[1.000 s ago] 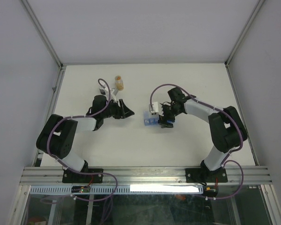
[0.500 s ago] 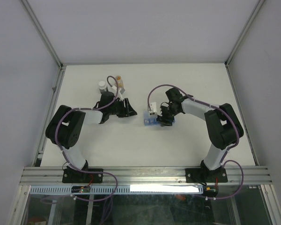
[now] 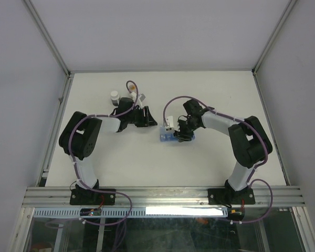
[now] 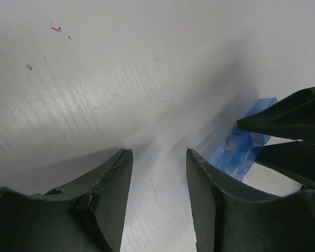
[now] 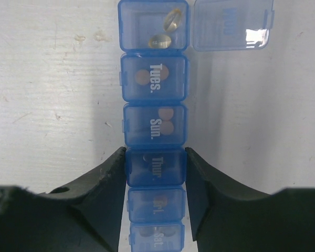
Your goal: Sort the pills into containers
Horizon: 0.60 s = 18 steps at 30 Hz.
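The containers (image 5: 155, 126) are a blue strip of day-marked compartments lying lengthwise between my right fingers. My right gripper (image 5: 156, 149) is shut on the strip, its pads pressing both sides of the "Thur." compartment. The far end compartment stands open, its lid (image 5: 232, 25) flipped to the right, with pale pills (image 5: 160, 40) inside. Orange-brown pills (image 5: 142, 77) show through the shut lids. In the top view the strip (image 3: 167, 138) lies mid-table under my right gripper (image 3: 179, 134). My left gripper (image 3: 149, 119) hovers just left of it, open, with only bare table between its jaws (image 4: 157, 152). The strip (image 4: 236, 152) shows at its right.
A white cap (image 3: 114, 95) stands at the back left. A small vial (image 3: 133, 97) sits beside it, partly hidden by my left arm. The white table (image 3: 210, 94) is bounded by metal rails and grey walls.
My right gripper has closed onto the blue strip. My left arm has swung right toward the strip, uncovering the white cap, and its jaws have narrowed a little.
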### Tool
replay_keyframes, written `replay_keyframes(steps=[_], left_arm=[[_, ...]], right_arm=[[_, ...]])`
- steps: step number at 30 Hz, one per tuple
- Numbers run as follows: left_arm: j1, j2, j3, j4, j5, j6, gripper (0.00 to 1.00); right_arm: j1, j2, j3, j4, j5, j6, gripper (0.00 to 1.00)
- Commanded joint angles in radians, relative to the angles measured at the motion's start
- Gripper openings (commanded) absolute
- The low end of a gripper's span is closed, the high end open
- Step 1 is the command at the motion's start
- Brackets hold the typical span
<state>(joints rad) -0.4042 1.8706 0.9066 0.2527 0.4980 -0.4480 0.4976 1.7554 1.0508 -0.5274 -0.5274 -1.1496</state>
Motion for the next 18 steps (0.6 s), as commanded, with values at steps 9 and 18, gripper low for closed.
replay_keyframes(steps=[9, 18], left_arm=[[-0.041, 0.08, 0.108, -0.063, 0.043, 0.064, 0.34], [-0.108, -0.007, 0.089, -0.079, 0.084, 0.082, 0.22]], right_arm=[[0.037, 0.014, 0.009, 0.0, 0.011, -0.001, 0.41], [0.039, 0.032, 0.019, -0.003, 0.012, 0.021, 0.41]])
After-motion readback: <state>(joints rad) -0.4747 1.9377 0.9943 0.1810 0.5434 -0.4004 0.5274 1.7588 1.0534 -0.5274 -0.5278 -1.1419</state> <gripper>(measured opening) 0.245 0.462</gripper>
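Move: The pill organizer's open lid is the left gripper's target: roughly 4 cm to its right, 2 cm back and a centimetre below. The open compartment with the capsules lies 4 cm right and 5 cm back of the left gripper, and the Tues. compartment about 7 cm right, 6 cm back. The right gripper already grips the organizer at Thur.; from there the lid is some 8 cm left and 4 cm ahead, at about its height. Bring the left gripper about 3 cm to the right, down low over the table, easing a centimetre forward at first and then back towards the outer part of the open lid. Narrow its fingers from half open to about a quarter on the way and turn the hand slightly clockwise. Keep the right gripper's hold at Thur. while it drags the organizer about 1 cm left and slightly back. ##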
